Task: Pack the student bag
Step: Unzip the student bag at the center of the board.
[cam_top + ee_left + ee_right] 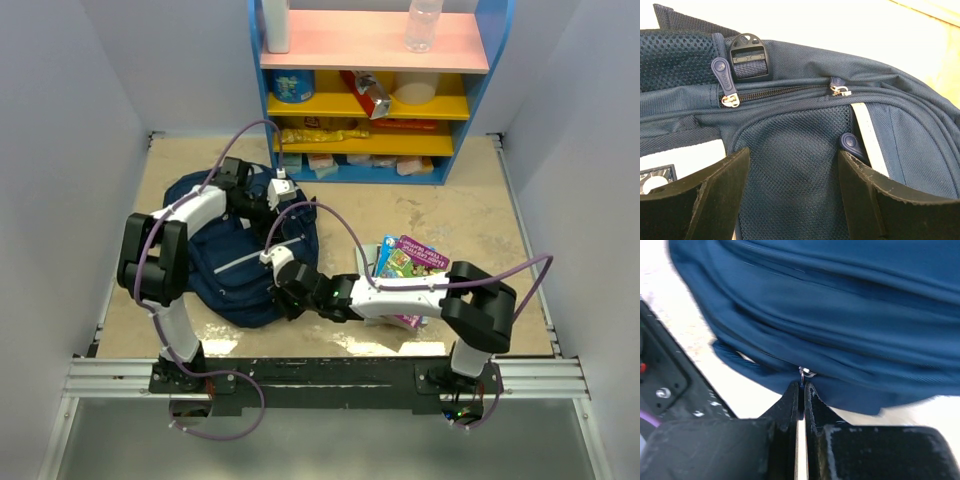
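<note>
The student bag (225, 262), a navy backpack, lies on the table left of centre. My left gripper (268, 205) is over its upper part. In the left wrist view, this gripper (792, 167) stands open astride a bulge of the bag's navy mesh (790, 145), and its right finger (865, 195) touches a blue zipper pull (850, 144). A closed zipper with two more pulls (724, 75) runs above, beside a black buckle (747, 56). My right gripper (285, 297) is at the bag's near edge. It (801, 386) is shut on a small metal zipper pull (805, 373).
Colourful books (410, 262) lie right of the bag under the right arm. A blue, yellow and pink shelf (375, 60) with bottles, cans and packets stands at the back. White walls enclose the table on both sides. The black base rail (320, 375) runs along the near edge.
</note>
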`<state>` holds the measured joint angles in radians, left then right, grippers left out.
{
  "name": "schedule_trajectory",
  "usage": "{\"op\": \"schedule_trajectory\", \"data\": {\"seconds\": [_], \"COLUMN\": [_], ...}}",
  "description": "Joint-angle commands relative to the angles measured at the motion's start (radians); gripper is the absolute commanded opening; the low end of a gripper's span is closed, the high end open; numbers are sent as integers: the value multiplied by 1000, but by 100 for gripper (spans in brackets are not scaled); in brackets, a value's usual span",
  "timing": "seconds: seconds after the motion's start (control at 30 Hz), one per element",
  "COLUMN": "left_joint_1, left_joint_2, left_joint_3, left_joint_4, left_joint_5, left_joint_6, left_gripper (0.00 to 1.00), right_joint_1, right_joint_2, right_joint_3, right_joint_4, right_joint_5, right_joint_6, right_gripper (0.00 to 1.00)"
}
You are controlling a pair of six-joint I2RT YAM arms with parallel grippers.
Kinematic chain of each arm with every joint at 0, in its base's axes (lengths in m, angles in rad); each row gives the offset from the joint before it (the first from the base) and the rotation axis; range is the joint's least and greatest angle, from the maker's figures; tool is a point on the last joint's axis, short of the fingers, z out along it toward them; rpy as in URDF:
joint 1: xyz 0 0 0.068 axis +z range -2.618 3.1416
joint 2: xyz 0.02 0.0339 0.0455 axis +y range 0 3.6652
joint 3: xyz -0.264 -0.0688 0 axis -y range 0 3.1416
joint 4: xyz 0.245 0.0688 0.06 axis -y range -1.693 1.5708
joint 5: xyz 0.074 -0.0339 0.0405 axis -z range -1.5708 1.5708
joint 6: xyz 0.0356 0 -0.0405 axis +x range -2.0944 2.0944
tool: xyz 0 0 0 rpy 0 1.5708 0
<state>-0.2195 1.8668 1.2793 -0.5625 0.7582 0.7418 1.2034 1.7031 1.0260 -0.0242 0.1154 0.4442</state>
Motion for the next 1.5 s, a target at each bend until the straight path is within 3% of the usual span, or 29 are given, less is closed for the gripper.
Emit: {"op": "schedule_trajectory", "data": {"seconds": [0.0, 0.2, 0.23, 0.27, 0.37, 0.63, 0.73, 0.97, 1.37, 1.47], "left_joint_1": [-21, -8, 18, 37, 132, 383, 430, 454, 669, 675], "left_joint_2": [106, 66, 45, 37, 32, 35, 26, 12, -213, -288], "left_joint_3": [-11, 87, 107, 130, 297, 405, 367, 125, -103, -72], "left_joint_4": [23, -86, -105, -128, -270, -431, -387, -223, -468, -600], "left_joint_5": [-220, -178, -166, -154, -105, -77, -100, -266, -255, -206], "left_joint_6": [-1, -25, -25, -27, 8, 203, 229, 290, 565, 664], "left_gripper": [75, 78, 82, 100, 100, 100, 100, 100, 100, 100], "right_joint_1": [47, 38, 27, 3, -30, -76, -137, -225, -320, -323], "right_joint_2": [30, -77, -97, -115, -163, -175, -158, -175, -71, -50], "right_joint_3": [124, 59, 40, 13, -18, -14, -3, 26, 160, 197], "right_joint_4": [93, 66, 57, 41, -2, -77, -143, -249, -255, -267], "right_joint_5": [-7, 156, 165, 176, 182, 167, 153, 188, 176, 173], "right_joint_6": [-15, 7, 13, 19, 34, 40, 50, 16, -71, -93], "right_gripper": [0, 0, 0, 0, 0, 0, 0, 0, 0, 0]}}
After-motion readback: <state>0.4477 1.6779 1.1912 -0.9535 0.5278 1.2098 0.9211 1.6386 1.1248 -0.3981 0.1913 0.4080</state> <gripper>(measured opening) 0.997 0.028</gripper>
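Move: The left fingers straddle the student bag's upper right side; its far left end, where this hand is bound, lies about 26 cm to the left, 4 cm back and some 4 cm lower. The right hand already has the zipper pull between its fingers at the bag's near right corner. From there the white stripe is about 11 cm ahead and 5 cm left, and the books are some 30 cm to the right, 4 cm farther out. Keeping its pinch on the zipper pull, the right hand first edges a few cm left and up, then turns back and drags it right and forward, ending about 10 cm each way from the start, turning roughly 20 degrees clockwise. The left fingers open fully and let go of the bag; that hand lifts about 7 cm, swings left over it, sinks again and draws back beside its left end, about 27 cm left in all. ##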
